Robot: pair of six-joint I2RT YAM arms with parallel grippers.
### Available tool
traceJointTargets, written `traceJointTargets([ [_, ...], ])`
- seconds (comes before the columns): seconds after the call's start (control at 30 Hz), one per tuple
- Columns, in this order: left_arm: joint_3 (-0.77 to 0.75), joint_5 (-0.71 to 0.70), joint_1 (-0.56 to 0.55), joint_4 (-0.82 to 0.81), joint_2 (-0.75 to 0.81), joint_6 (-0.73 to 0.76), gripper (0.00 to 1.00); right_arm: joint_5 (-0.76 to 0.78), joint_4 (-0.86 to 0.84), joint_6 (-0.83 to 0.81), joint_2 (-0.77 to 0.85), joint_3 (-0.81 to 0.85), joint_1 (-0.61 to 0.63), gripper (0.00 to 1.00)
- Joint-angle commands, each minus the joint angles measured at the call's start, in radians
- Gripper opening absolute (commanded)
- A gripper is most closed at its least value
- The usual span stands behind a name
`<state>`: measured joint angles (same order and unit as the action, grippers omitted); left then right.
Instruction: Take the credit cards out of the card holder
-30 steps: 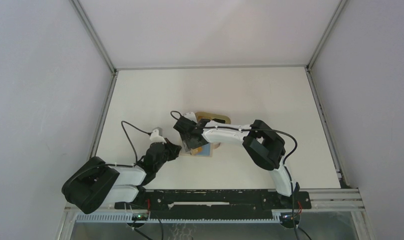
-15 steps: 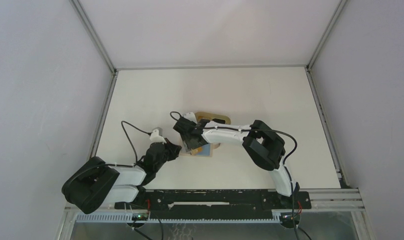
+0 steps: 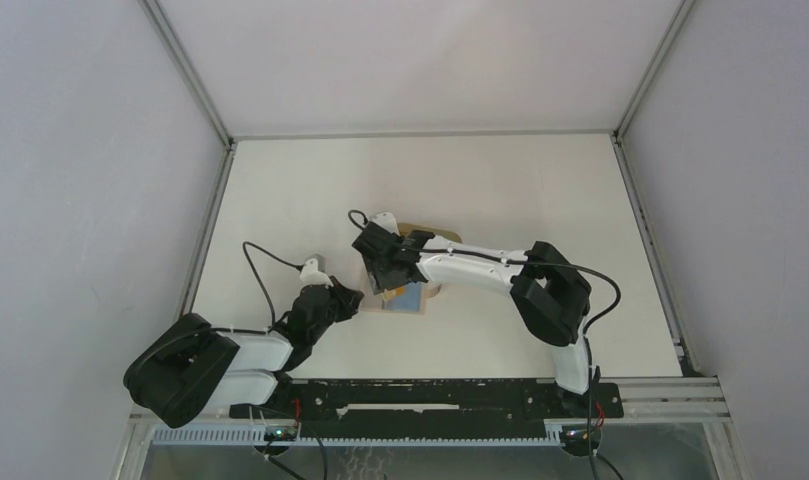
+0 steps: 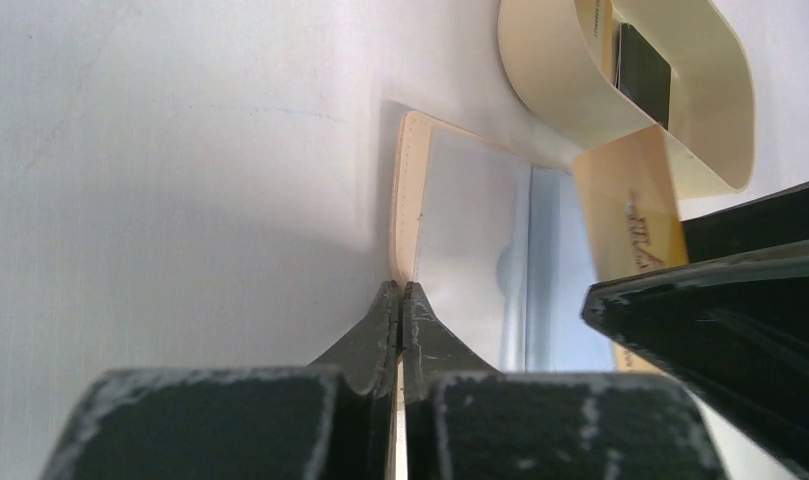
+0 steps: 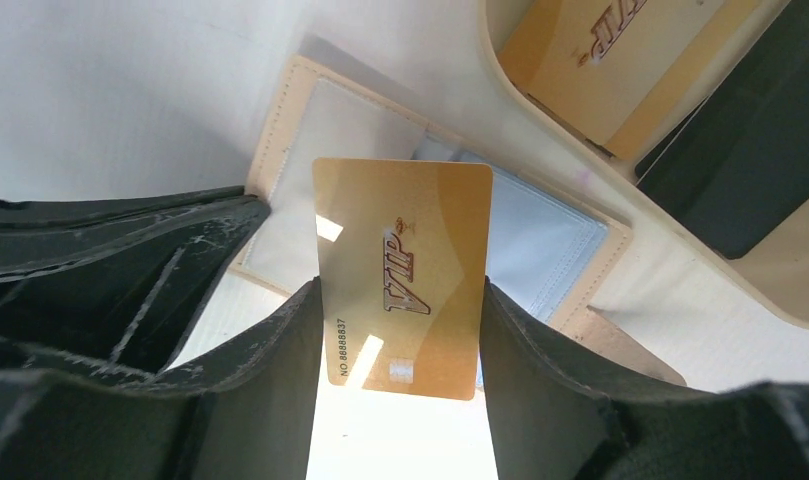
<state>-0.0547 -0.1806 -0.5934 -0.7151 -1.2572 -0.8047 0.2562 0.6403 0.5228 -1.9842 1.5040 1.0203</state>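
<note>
The tan card holder (image 3: pixel 407 301) lies open on the table, its pale blue lining (image 5: pixel 540 235) showing. My left gripper (image 3: pixel 354 298) is shut on the holder's left edge (image 4: pixel 408 200) and pins it. My right gripper (image 3: pixel 388 281) is shut on a gold VIP card (image 5: pixel 405 275), held by its two long edges just above the open holder (image 5: pixel 345 130). That card also shows in the left wrist view (image 4: pixel 635 215). A second gold card (image 5: pixel 600 60) and a black card (image 5: pixel 740 160) lie in the oval tan tray (image 5: pixel 670 250).
The oval tray (image 3: pixel 435 239) stands just behind the holder, touching its far edge, and also shows in the left wrist view (image 4: pixel 580 110). My right arm reaches across from the right. White walls enclose the table on three sides.
My right gripper has risen and shifted slightly toward the tray with the gold card; its elbow has swung right. My left gripper has not moved.
</note>
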Motion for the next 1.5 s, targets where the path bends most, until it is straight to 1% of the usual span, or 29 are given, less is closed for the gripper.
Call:
traceJointTargets([
  [0.0, 0.009, 0.000, -0.004, 0.163, -0.034, 0.019, 0.00, 0.006, -0.011, 0.007, 0.082, 0.007, -0.005, 0.58],
  [0.23, 0.011, 0.002, -0.004, 0.155, -0.039, 0.018, 0.00, 0.019, -0.007, 0.022, 0.108, 0.010, -0.019, 0.58],
  [0.33, 0.015, 0.000, -0.004, 0.155, -0.032, 0.017, 0.00, 0.029, 0.001, 0.047, 0.107, 0.017, -0.046, 0.58],
  [0.47, 0.016, -0.001, -0.003, 0.152, -0.030, 0.016, 0.00, 0.033, 0.035, 0.120, 0.088, 0.061, -0.106, 0.60],
  [0.67, 0.021, -0.001, -0.004, 0.145, -0.029, 0.016, 0.00, -0.052, 0.062, 0.223, 0.029, 0.137, -0.203, 0.59],
  [0.77, 0.025, -0.003, -0.004, 0.141, -0.024, 0.013, 0.00, -0.074, 0.082, 0.252, -0.011, 0.185, -0.231, 0.59],
  [0.87, 0.035, -0.007, -0.005, 0.135, -0.016, 0.010, 0.00, -0.133, 0.093, 0.296, -0.057, 0.221, -0.261, 0.58],
  [1.07, 0.047, -0.010, -0.004, 0.118, -0.013, 0.008, 0.00, -0.182, 0.094, 0.361, -0.117, 0.263, -0.279, 0.57],
  [1.27, 0.049, -0.008, -0.002, 0.102, -0.008, 0.012, 0.00, -0.175, 0.104, 0.391, -0.148, 0.284, -0.287, 0.57],
  [1.47, 0.090, -0.001, 0.010, 0.096, 0.011, 0.017, 0.00, -0.175, 0.090, 0.406, -0.175, 0.282, -0.303, 0.57],
])
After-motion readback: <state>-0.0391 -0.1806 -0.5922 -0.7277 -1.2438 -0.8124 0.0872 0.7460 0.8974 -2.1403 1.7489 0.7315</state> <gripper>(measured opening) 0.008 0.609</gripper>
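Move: The gold card is already out of the holder, in the right gripper. The tray it is bound for has its middle some 10 cm ahead of the right hand, 6 cm to its right and 3 cm lower; the black card inside sits about 9 cm ahead and 10 cm right. The open card holder lies directly below this hand, roughly 4 cm down. From the left hand, the tray's middle is about 12 cm ahead, 14 cm to the right, level in height. The gold card, still gripped by its two long edges, goes up about 2 cm in the right hand, then swings forward some 10 cm and a little right, away from the card holder, rising further on the way. It then sinks about 5 cm over the tray's left end, the wrist having turned some 30 degrees clockwise. The left hand keeps its shut fingertips on the holder's left edge. ##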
